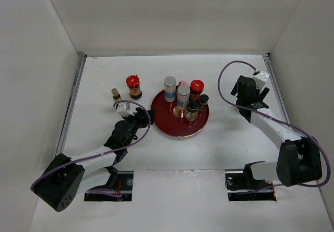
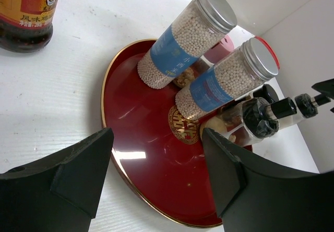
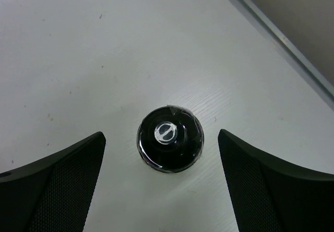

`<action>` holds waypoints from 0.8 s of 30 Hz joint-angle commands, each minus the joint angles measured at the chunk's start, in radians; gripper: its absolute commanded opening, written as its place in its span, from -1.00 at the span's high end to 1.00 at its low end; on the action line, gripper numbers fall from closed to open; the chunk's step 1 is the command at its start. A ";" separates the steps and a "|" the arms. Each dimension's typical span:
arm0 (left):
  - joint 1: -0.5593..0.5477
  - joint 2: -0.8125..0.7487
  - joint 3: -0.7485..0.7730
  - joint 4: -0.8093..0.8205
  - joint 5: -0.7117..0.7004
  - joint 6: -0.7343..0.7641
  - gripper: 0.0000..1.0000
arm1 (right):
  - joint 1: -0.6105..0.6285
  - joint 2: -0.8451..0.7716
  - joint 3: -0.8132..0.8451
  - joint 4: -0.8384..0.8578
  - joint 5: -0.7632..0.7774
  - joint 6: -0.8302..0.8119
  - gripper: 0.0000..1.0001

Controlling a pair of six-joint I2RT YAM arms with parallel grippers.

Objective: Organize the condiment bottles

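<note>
A dark red round plate (image 1: 172, 127) (image 2: 151, 154) carries several condiment bottles: two silver-capped, blue-labelled cylinders (image 1: 170, 88) (image 1: 183, 97) (image 2: 185, 34) (image 2: 224, 81), a red-lidded jar (image 1: 197, 89), a pink-capped one (image 1: 182, 83) and black-capped ones (image 1: 192, 109) (image 2: 255, 120). Off the plate to the left stand a red-lidded brown jar (image 1: 133, 86) (image 2: 26, 13) and a tiny bottle (image 1: 116, 94). My left gripper (image 1: 140, 116) (image 2: 156, 154) is open and empty at the plate's left rim. My right gripper (image 1: 244, 97) (image 3: 162, 135) is open above a black-capped bottle (image 3: 168, 146), a finger on each side, not touching. That bottle is hidden in the top view.
White walls enclose the table; a metal strip (image 3: 282, 39) runs along its right edge near my right gripper. The two arm bases (image 1: 57, 182) (image 1: 297, 164) sit at the near edge.
</note>
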 commanded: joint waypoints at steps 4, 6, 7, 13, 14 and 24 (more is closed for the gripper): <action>-0.011 0.010 0.034 0.079 0.003 -0.004 -0.36 | -0.060 0.044 0.039 0.015 -0.125 0.039 -0.80; -0.008 0.017 0.034 0.079 0.008 -0.007 -0.36 | -0.067 0.063 0.046 0.013 -0.133 0.042 -0.76; -0.008 0.020 0.035 0.079 0.009 -0.007 -0.36 | -0.068 0.075 0.049 0.012 -0.136 0.042 -0.74; -0.009 0.010 0.034 0.079 0.005 -0.006 -0.36 | -0.077 0.119 0.052 0.030 -0.145 0.053 -0.52; -0.006 0.015 0.034 0.079 0.009 -0.007 -0.36 | -0.079 0.119 0.052 0.033 -0.145 0.053 -0.46; -0.008 0.009 0.034 0.079 0.011 -0.009 -0.36 | 0.004 -0.073 0.006 0.026 -0.079 0.040 0.00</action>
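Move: The black-capped bottle stands between the right hand's open fingers, its middle about 8 cm below, 1 cm ahead and 1 cm right. The plate's centre is level and about 29 cm left; on the plate, a small black-capped bottle sits 2 cm ahead and 18 cm left, a red-capped jar 6 cm ahead and 21 cm left. From the left hand, the bottle to be taken lies roughly 45 cm right and 9 cm ahead. The right hand sinks about 5 cm over the black-capped bottle, pinches its cap, then rises about 1 cm. ##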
